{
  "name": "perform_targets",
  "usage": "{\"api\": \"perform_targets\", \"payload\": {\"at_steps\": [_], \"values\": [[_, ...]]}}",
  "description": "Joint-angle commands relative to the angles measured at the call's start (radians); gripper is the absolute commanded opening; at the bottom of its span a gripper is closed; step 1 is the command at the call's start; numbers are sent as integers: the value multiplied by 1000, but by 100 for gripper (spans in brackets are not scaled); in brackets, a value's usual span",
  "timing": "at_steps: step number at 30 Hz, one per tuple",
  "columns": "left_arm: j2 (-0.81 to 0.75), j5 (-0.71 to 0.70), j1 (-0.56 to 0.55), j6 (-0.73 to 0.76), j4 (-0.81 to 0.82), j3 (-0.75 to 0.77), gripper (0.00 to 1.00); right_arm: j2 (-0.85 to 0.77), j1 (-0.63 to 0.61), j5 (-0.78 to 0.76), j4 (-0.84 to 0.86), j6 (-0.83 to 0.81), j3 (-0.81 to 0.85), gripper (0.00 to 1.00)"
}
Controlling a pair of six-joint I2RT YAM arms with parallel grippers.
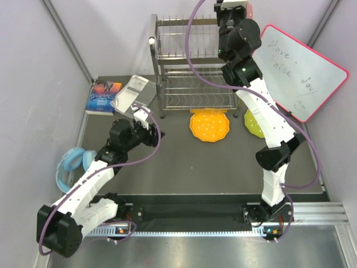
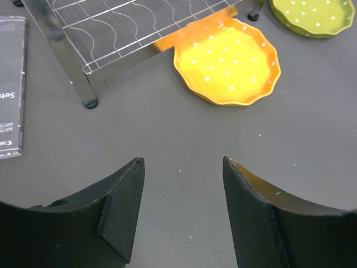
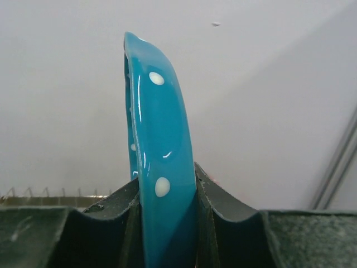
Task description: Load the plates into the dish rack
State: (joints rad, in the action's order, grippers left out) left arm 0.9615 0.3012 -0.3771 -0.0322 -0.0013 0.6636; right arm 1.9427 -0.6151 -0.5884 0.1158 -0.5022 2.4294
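Note:
My right gripper (image 3: 165, 195) is shut on the rim of a blue dotted plate (image 3: 159, 134), which stands upright and edge-on against the back wall. From above, that gripper (image 1: 231, 8) is raised over the top right of the steel dish rack (image 1: 189, 67), and the arm hides the blue plate. An orange plate (image 1: 209, 125) (image 2: 228, 64) lies flat on the table in front of the rack. A yellow-green plate (image 1: 252, 124) (image 2: 312, 14) lies to its right, partly behind the right arm. My left gripper (image 2: 184, 164) (image 1: 147, 124) hangs open over bare table, left of the orange plate.
A whiteboard (image 1: 301, 72) with a pink frame leans at the back right. A book (image 1: 104, 95) and a clear packet (image 1: 134, 94) lie left of the rack. A pair of light-blue headphones (image 1: 71, 164) sits at the table's left edge. Rack prongs (image 3: 33, 192) show low left.

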Motion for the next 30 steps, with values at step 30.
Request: {"api": "perform_targets", "payload": {"at_steps": [30], "values": [[-55, 26, 4, -163, 265, -147, 63, 15, 126, -60, -57, 151, 37, 0]]}}
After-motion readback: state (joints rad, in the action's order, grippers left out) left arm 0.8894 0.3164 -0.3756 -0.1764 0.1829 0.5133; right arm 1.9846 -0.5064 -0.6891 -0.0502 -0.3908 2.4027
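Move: The right hand still holds the blue plate on edge above the rack's top tier. The place beside the pink plate lies about 13 cm ahead of that hand, some 5 cm right and 12 cm below; the pink plate stands about 3 cm to the right of that place. The middle of the top tier is some 13 cm ahead of the hand, 8 cm left and 18 cm down. From the left hand that place is roughly 30 cm ahead, 31 cm right and 29 cm up. Keeping its pinch on the upright blue plate, the right hand first shifts right with a slight rise and pull back, turning about 10 degrees clockwise to bring the plate round towards the right end of the rack, just left of the pink plate. Then it reaches forward and sinks towards the top tier, some 9 cm down from its highest point, its fingers tipping down from their upward slant by some 15 degrees. ##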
